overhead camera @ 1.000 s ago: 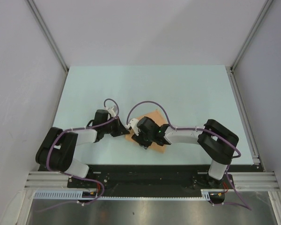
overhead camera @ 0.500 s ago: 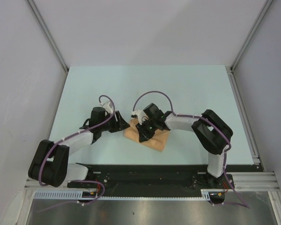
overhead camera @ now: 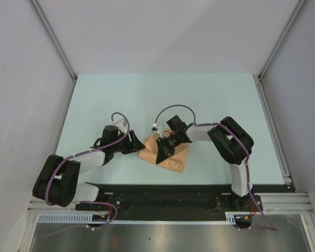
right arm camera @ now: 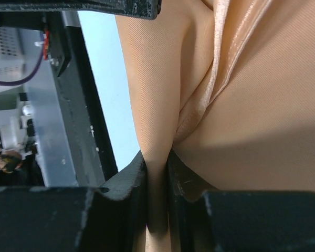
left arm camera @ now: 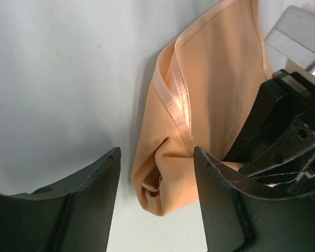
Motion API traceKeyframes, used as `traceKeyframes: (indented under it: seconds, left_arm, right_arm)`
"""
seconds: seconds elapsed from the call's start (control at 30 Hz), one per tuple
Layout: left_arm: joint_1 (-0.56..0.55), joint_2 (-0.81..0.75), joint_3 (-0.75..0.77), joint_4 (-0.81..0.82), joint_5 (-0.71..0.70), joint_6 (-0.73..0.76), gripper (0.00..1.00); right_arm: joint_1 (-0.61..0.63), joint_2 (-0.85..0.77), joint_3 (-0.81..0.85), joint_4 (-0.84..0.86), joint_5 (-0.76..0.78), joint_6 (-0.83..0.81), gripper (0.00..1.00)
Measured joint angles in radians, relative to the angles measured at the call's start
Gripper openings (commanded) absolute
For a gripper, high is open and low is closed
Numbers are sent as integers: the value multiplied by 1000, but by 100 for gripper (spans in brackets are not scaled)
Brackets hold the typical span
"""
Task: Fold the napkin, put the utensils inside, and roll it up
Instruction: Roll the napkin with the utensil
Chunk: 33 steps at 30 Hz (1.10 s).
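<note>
The peach-orange napkin lies bunched and partly rolled near the table's front middle. My left gripper stands open at its left end. In the left wrist view the rolled end of the napkin sits between the spread fingers without touching them, and the left gripper holds nothing. My right gripper is over the cloth. In the right wrist view the right gripper is shut on a raised fold of the napkin. The utensils are hidden.
The pale green table stretches behind the napkin, with grey walls on both sides. A black base rail runs along the near edge. The right gripper's black body is close against the napkin, just right of my left fingers.
My left gripper has opened and let go at the napkin's left end. My right gripper has closed on a fold of the cloth, and its arm has swung further up the table.
</note>
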Motion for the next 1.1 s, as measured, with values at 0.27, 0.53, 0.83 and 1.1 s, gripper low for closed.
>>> traceKeyframes:
  seconds: [0.27, 0.53, 0.83, 1.1]
  left_arm:
    - [0, 39, -29, 98, 65, -23, 52]
    - [0, 86, -61, 170, 105, -53, 18]
    - [-2, 104, -64, 192, 132, -60, 0]
    - [-2, 117, -19, 126, 134, -51, 0]
  right_arm:
    - [-35, 47, -5, 26, -106, 35, 20]
    - [-45, 64, -5, 35, -141, 54, 22]
    - [-43, 34, 14, -29, -145, 66, 60]
    - [-23, -124, 47, -171, 190, 40, 64]
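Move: The napkin's rolled left end lies between the left hand's open fingers, about 1 cm back, 2 cm right and 1 cm below their midpoint; the napkin's folded far-left corner is some 5 cm ahead and 4 cm right of that hand, about 2 cm down. The right hand already holds the rolled near edge right between its fingers. From the right hand, that left end is about 3 cm ahead and 7 cm left, and the near-right corner about 5 cm back and 9 cm right, all roughly level. The rolled left end is pinched by the left fingers, which ease about 2 cm right, 1 cm back and 1 cm down as they shut. Meanwhile the right hand keeps its pinch on the near edge, rolling it forward a last 10 degrees or so; only once the left is shut does it open, lift some 3 cm and swing forward about 3 cm and slightly right, turning back as it leaves. ##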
